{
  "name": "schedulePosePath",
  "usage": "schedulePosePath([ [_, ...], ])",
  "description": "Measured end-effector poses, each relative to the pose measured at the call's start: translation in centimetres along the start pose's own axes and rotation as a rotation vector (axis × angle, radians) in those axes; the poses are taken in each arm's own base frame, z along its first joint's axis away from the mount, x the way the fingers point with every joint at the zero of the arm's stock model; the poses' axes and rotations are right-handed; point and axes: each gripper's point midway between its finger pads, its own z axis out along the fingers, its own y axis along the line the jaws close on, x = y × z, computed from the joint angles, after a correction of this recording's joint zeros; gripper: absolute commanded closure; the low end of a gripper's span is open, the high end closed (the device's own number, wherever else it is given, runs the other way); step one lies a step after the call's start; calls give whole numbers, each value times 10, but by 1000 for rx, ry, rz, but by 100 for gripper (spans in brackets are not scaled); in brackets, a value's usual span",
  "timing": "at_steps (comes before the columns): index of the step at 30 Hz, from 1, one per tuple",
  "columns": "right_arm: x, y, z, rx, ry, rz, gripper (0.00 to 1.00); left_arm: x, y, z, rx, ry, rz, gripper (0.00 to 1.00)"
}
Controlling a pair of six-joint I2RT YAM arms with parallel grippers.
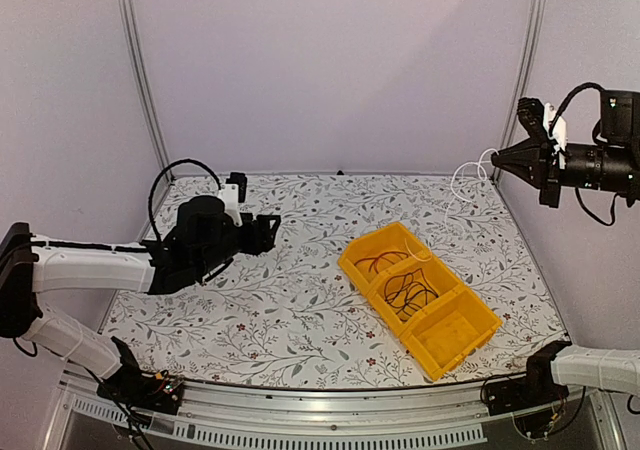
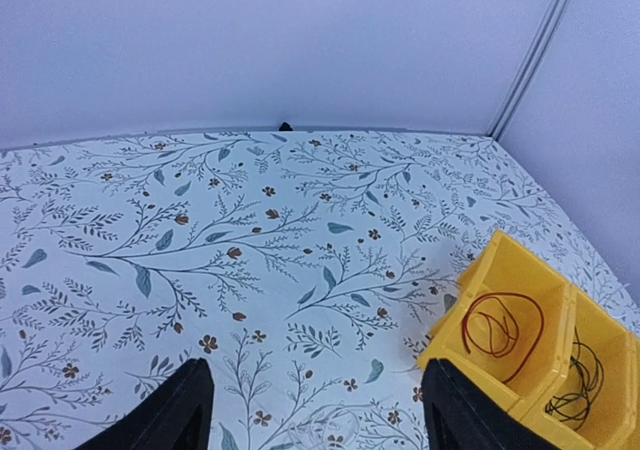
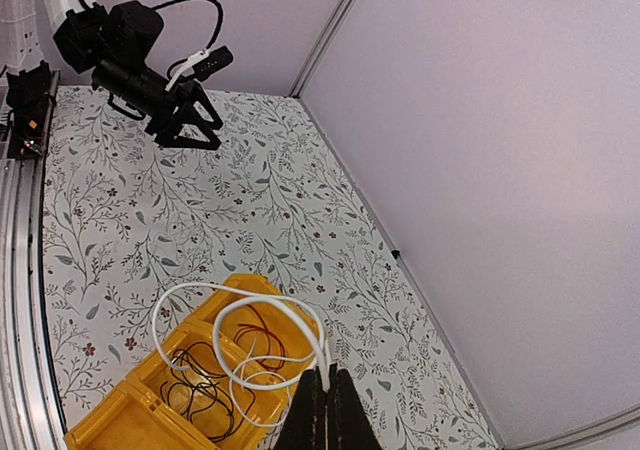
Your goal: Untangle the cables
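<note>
My right gripper point(image 1: 497, 159) is raised high above the table's far right, shut on the white cable point(image 1: 463, 181). The cable's loops point(image 3: 205, 300) hang from the closed fingertips point(image 3: 327, 378) over the yellow bin point(image 1: 350, 262). In the bin's far compartment lies the red cable point(image 1: 380, 262), also seen in the wrist views point(image 3: 262, 328) point(image 2: 500, 325). The black cable point(image 1: 410, 294) point(image 3: 195, 390) point(image 2: 578, 380) fills the middle compartment. My left gripper point(image 1: 266, 232) hovers low over the table's left side, open and holding nothing point(image 2: 318, 370), well left of the bin.
The bin's near compartment point(image 1: 455, 335) holds nothing. The bin point(image 2: 500, 245) sits diagonally right of centre on the floral tabletop point(image 1: 300, 310). Metal frame posts point(image 1: 140, 80) stand at the back corners with walls close behind. The left arm point(image 3: 150, 70) shows in the right wrist view.
</note>
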Motion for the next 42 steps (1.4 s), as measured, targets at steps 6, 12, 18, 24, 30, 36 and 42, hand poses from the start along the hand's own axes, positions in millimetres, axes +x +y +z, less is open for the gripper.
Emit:
schedulePosePath([
  [6,14,12,-16,-9,78,-39,100,-2,5,1,-41,9,22,27],
  [12,18,14,-30,7,134,-69,100,-1,12,4,-87,11,38,26],
  [18,50,34,-28,-28,198,-44,100,14,16,11,-104,51,56,26],
  [24,138,77,-3,-152,392,33,100,18,17,11,-111,63,65,26],
  [30,167,92,5,-205,453,52,100,19,19,11,-121,65,67,26],
  [36,195,110,18,-282,494,70,100,21,21,11,-127,73,68,26],
  [42,243,146,30,-427,587,123,100,24,22,11,-129,86,71,26],
])
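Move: Below the right hand, which still grips the white cable, is the box's empty near compartment: roughly 40 cm down, some 4 cm back and about level sideways. The middle compartment with the dark cables lies about 5 cm ahead and 7 cm left of the hand, the far one with the red cable about 14 cm ahead and 13 cm left, both equally low. From the left hand the near compartment is some 38 cm right, 15 cm back and 17 cm down. Lowering the white cable towards the near compartment, the right hand first draws back and to the right about 4 cm, then drops steeply, nearly 28 cm down in all, still drifting slightly back. Its fingers stay shut on the cable while the wrist tips them some 40 degrees further down. The open, empty left hand sinks about 3 cm. ##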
